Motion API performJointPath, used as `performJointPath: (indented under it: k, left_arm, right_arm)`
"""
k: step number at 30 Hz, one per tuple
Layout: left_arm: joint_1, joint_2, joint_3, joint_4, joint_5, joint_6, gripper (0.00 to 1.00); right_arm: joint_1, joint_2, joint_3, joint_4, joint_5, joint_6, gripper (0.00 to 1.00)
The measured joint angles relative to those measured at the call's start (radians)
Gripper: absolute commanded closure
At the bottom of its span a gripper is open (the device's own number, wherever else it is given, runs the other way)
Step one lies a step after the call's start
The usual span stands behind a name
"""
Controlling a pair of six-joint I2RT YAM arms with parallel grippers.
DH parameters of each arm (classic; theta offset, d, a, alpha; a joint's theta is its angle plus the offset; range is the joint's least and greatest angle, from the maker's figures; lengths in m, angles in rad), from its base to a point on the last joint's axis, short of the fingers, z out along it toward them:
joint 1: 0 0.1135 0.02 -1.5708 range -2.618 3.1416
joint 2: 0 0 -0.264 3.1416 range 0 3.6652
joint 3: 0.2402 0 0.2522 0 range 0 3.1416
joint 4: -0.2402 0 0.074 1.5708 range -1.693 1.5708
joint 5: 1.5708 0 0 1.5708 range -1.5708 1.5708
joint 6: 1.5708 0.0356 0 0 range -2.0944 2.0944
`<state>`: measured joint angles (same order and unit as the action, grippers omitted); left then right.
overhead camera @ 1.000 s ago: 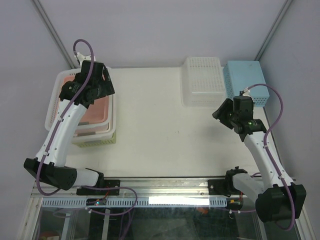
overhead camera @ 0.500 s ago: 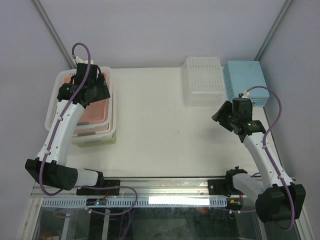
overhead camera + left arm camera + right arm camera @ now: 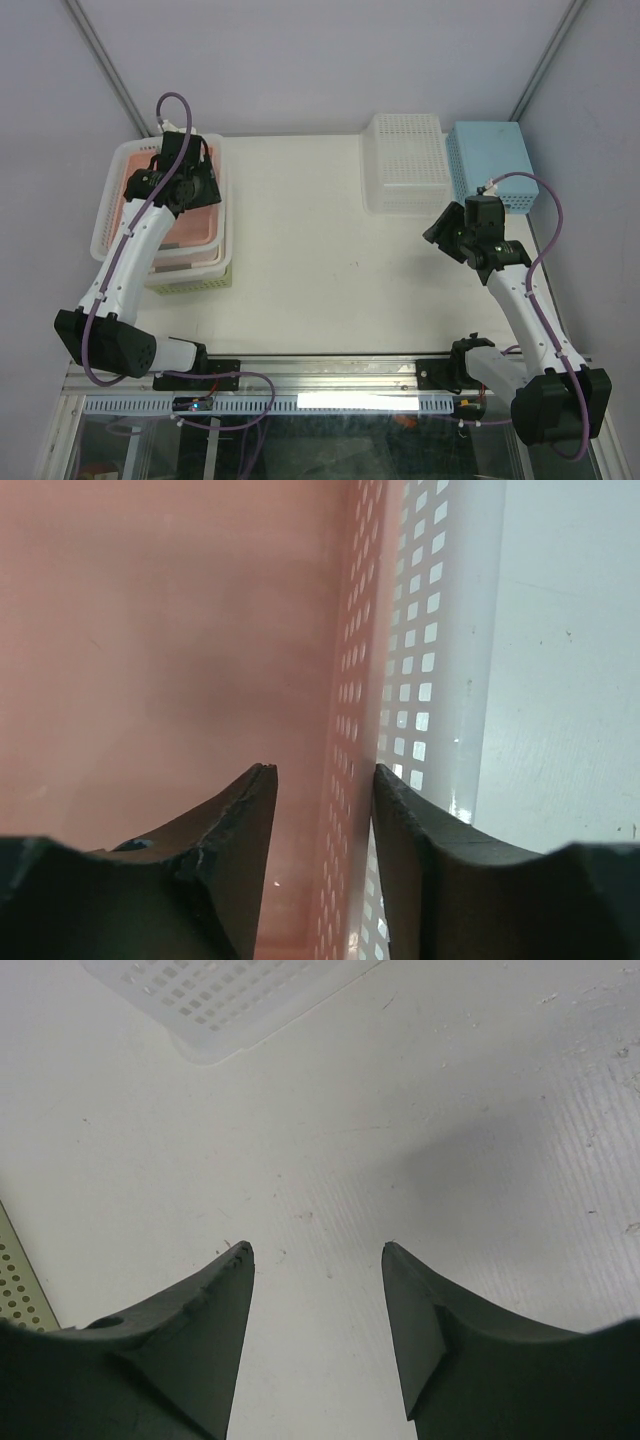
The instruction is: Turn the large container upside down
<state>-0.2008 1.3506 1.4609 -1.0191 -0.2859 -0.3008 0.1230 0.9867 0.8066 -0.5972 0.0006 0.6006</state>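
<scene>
The large container (image 3: 107, 205) is a white perforated basket with a flared rim at the table's left. It sits upright on a stack, with a pink basket (image 3: 190, 225) nested inside it. My left gripper (image 3: 198, 172) hovers over its right wall near the middle, open. In the left wrist view the pink wall (image 3: 345, 680) runs between the fingers and the white wall (image 3: 440, 630) lies just by the right finger (image 3: 400, 840). My right gripper (image 3: 441, 226) is open and empty over bare table (image 3: 330, 1160).
A yellow-green perforated basket (image 3: 190, 280) sits under the left stack. A smaller white perforated basket (image 3: 405, 160) lies upside down at the back, its corner also in the right wrist view (image 3: 215, 1000). A light blue basket (image 3: 490, 160) stands beside it at the right.
My left gripper has moved down over the basket's right wall. The right arm has barely moved.
</scene>
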Motion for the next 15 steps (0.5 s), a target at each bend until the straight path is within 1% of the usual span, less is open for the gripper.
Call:
performJointPath:
  k: [2,6,9,10,15]
  left_arm:
    - [0.000,0.000,-0.004,0.010,0.003,0.001,0.65]
    - [-0.001,0.000,-0.005,0.019,0.026,0.005,0.86]
    - [-0.001,0.002,0.002,0.022,0.039,0.010,0.98]
    - [-0.001,0.003,0.011,0.018,0.038,0.015,1.00]
    - [0.000,0.004,0.095,0.001,0.035,0.037,1.00]
  right_arm:
    - [0.000,0.000,0.000,0.000,-0.001,0.000,0.43]
    - [0.000,0.000,0.000,0.000,-0.002,0.002,0.43]
    - [0.000,0.000,0.000,0.000,-0.002,0.004,0.43]
    - [0.000,0.000,0.000,0.000,-0.002,0.005,0.43]
    - [0.002,-0.005,0.000,-0.002,-0.002,0.010,0.43]
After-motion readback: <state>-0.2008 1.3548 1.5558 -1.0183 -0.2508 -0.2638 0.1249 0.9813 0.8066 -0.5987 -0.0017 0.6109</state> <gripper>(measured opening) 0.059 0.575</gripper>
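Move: The right-hand rim of the pink container runs straight between the left gripper's parted fingers; the container's middle lies about 8 cm to the left, 1 cm back and 4 cm below. The white container it nests in centres roughly 9 cm to the left, 1 cm back and 7 cm below. From the idle right gripper, the pink container's middle is some 50 cm to the left, 7 cm ahead and about 4 cm higher. Close the left gripper on the pink container's right-hand wall, one finger inside and the other in the gap beside the white container, easing just under 1 cm to the right as the fingers shut. Once the wall is pinched, raise it briskly about 3 cm, drifting 1 cm forward and letting the fingers tip slightly upward. ##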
